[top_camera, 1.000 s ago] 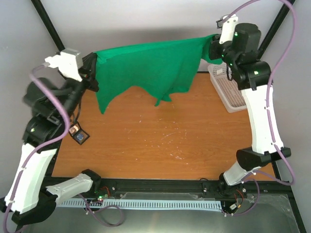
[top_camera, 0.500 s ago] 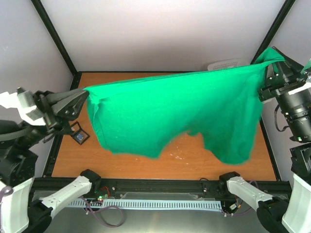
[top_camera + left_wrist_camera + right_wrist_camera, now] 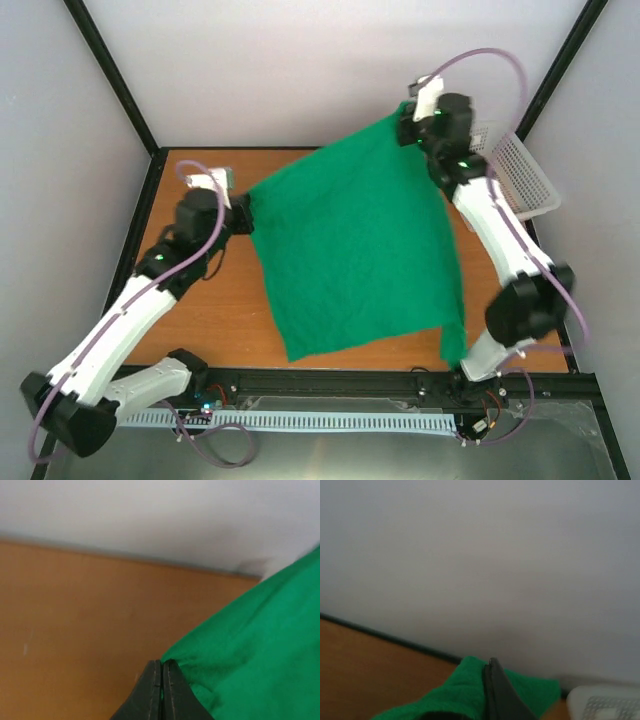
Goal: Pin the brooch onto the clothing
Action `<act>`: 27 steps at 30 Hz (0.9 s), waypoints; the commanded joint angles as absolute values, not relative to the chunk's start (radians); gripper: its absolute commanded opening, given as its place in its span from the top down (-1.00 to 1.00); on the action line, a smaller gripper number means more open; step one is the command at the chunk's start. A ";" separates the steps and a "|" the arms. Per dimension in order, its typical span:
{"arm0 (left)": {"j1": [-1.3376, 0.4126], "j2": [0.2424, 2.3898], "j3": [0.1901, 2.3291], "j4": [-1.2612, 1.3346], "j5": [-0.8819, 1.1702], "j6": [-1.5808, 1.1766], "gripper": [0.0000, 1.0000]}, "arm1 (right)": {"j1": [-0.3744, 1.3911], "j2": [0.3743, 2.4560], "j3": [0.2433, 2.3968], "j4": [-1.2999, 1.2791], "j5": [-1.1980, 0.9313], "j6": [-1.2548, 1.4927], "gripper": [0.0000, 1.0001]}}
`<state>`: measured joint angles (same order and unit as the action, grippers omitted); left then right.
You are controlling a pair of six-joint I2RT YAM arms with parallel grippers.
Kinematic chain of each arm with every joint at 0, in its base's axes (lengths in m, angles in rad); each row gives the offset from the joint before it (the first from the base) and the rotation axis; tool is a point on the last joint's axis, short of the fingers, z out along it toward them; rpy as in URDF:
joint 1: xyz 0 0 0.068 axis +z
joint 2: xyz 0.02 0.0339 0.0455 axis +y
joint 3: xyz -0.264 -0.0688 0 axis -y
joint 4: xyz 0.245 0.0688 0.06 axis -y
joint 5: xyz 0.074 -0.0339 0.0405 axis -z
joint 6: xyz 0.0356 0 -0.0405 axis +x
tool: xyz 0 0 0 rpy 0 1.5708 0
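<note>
The clothing [image 3: 360, 250], a plain green T-shirt, stretches across the middle of the table between both arms, and its lower corner hangs near the front edge. At its left corner my left gripper [image 3: 245, 213] is shut on the cloth. The left wrist view shows the jaws [image 3: 162, 664] pressed together on the edge of the clothing [image 3: 250, 650]. My right gripper [image 3: 406, 120] is shut on the far corner near the back wall. Green fabric [image 3: 455, 690] bunches round those shut jaws [image 3: 490, 664] in the right wrist view. The brooch is out of view.
A white mesh basket [image 3: 522, 172] stands at the back right, just beyond the right arm. Bare wooden table [image 3: 200, 310] shows left of the shirt, partly under the left arm. Black frame posts [image 3: 105, 75] rise at the back corners.
Both arms have swung from holding the shirt stretched high near the camera down and towards the back wall. The shirt now is held lower, but still in the air over the table.
</note>
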<state>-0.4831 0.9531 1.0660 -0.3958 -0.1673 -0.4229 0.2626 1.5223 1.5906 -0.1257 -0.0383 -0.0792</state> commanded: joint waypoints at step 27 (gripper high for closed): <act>-0.294 0.806 0.639 -0.262 0.301 -0.736 -0.41 | 0.435 1.366 0.911 -0.486 -0.313 0.367 -1.00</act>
<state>-0.2981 0.7673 0.6434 -0.3832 0.0620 -0.7162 0.3511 1.3792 1.0294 -0.6029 -0.2127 0.2394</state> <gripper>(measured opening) 0.656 1.000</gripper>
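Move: The green clothing hangs spread between both grippers: its middle is about 18 cm back, 9 cm left and 24 cm below the right hand, and 2 cm back, 22 cm right and 15 cm below the left. It is going to the table's middle, some 13 cm back, 12 left and 43 below the right hand; from the left hand, 3 ahead, 19 right, 34 below. The white basket stands roughly 22 cm right, 4 ahead and 40 below the right hand. The clothing is swung down onto the table: the right hand whips forward about 11 cm and down 25, opening as it goes, while the left drops some 22 cm, drifts left, then opens. Freed, the right draws back 26 cm over the clothing, fingers wide and tipped steeply down, sinking again at the end; the left rises 8 cm, easing back. ##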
